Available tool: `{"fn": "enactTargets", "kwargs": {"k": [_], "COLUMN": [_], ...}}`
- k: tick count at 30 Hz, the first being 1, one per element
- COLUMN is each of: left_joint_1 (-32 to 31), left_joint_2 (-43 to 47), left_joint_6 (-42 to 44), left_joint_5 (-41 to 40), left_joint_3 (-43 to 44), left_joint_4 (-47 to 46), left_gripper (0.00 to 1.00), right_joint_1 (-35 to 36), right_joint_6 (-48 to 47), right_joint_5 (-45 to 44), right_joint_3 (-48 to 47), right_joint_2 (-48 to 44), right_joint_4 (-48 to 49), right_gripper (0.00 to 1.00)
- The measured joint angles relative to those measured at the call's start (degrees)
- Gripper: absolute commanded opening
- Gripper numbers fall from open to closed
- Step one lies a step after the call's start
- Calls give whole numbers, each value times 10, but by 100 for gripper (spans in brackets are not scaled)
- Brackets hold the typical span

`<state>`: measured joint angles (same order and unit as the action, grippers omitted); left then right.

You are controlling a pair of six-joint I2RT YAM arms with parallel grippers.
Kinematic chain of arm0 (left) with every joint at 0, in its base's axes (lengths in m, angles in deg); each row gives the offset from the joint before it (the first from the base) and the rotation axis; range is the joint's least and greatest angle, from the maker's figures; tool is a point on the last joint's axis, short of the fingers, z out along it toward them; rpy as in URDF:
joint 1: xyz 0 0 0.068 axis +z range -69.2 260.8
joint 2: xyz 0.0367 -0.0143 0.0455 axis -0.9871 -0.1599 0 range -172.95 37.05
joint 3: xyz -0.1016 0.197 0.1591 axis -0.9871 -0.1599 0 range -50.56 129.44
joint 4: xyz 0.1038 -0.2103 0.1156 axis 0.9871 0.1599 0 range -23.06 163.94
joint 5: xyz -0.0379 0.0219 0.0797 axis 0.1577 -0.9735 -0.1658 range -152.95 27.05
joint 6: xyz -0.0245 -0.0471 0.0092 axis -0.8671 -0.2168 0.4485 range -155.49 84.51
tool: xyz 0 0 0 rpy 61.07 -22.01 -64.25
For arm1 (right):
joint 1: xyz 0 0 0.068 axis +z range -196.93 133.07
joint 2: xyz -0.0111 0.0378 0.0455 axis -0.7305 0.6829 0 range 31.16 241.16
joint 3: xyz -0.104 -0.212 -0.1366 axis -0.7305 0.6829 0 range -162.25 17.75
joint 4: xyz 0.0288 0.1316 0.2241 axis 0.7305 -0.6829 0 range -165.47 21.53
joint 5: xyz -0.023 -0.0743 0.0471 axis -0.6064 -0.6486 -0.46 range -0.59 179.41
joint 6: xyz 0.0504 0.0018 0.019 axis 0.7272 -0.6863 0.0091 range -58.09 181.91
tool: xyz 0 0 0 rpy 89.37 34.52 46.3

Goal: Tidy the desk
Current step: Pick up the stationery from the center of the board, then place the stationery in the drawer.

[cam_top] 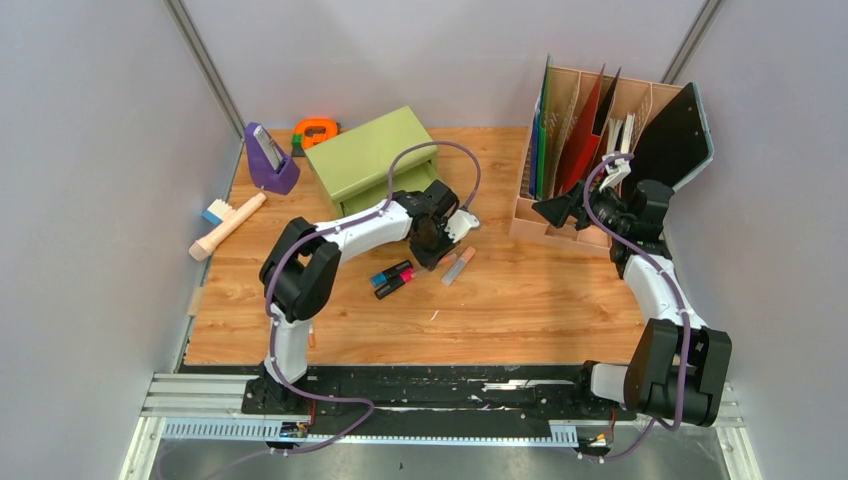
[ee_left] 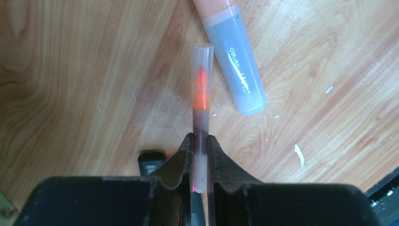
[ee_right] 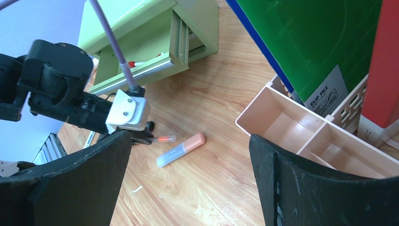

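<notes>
On the wooden desk [cam_top: 520, 300], my left gripper [ee_left: 201, 141] is shut on a thin pen [ee_left: 201, 94] with a clear cap and an orange tip. The pen lies low over the wood and points away from the jaws. Just right of it lies an orange-and-grey highlighter [ee_left: 237, 70], untouched. From above, the left gripper [cam_top: 440, 245] is in front of the green drawer chest [cam_top: 365, 158]. My right gripper [ee_right: 190, 179] stands open and empty, raised near the file organizer [cam_top: 600, 150]. It looks down on the pen [ee_right: 164, 139] and the highlighter [ee_right: 181, 149].
Two dark markers [cam_top: 393, 278] lie side by side left of the highlighter. The chest's drawer [ee_right: 141, 70] is pulled open. A brush [cam_top: 228, 225], a purple stand [cam_top: 270, 160] and an orange tape dispenser [cam_top: 316, 131] sit at the back left. Folders fill the organizer.
</notes>
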<state>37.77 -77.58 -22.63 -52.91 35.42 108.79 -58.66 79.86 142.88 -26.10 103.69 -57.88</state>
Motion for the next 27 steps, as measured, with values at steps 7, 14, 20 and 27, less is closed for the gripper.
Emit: {"fn": "enactTargets", "kwargs": {"k": [7,14,20,27], "left_joint_1": [5,43,103,136], "left_joint_2": [46,88,101,98], "left_joint_6": [12,36,67,98], "left_joint_5": [2,-7,-33,-57], "left_joint_3": [36,121,174,178], "left_joint_4": [34,73,96,110], "left_gripper": [0,0,11,54], "right_joint_1": [0,0,0,0], "right_joint_6": [0,0,0,0], "right_joint_5": [0,0,0,0], "right_joint_3": [0,0,0,0], "right_joint_2": [0,0,0,0], "right_joint_4": [0,0,0,0], "right_gripper": [98,98,98,98]}}
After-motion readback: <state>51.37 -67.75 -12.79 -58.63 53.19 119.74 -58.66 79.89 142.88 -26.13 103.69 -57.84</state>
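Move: The left hand already holds the orange pen 2–3 cm above the desk. The green cabinet's open drawer is about 10 cm ahead of the hand, 7 cm to its left and some 5 cm above it. On the desk the glue stick lies roughly 6 cm to its right, level with it. The blue and pink markers lie about 6 cm left, 1 and 3 cm back. From the right hand the drawer is about 28 cm left, 4 cm ahead and 12 cm below. Keeping its pinch on the orange pen, the left hand lifts almost straight up off the desk. It then arcs forward and left over the open drawer, about 16 cm up and 10 cm forward in all, with the fingertips swinging forward some 20 degrees. As it slows there, the fingers open and let go of the pen. ##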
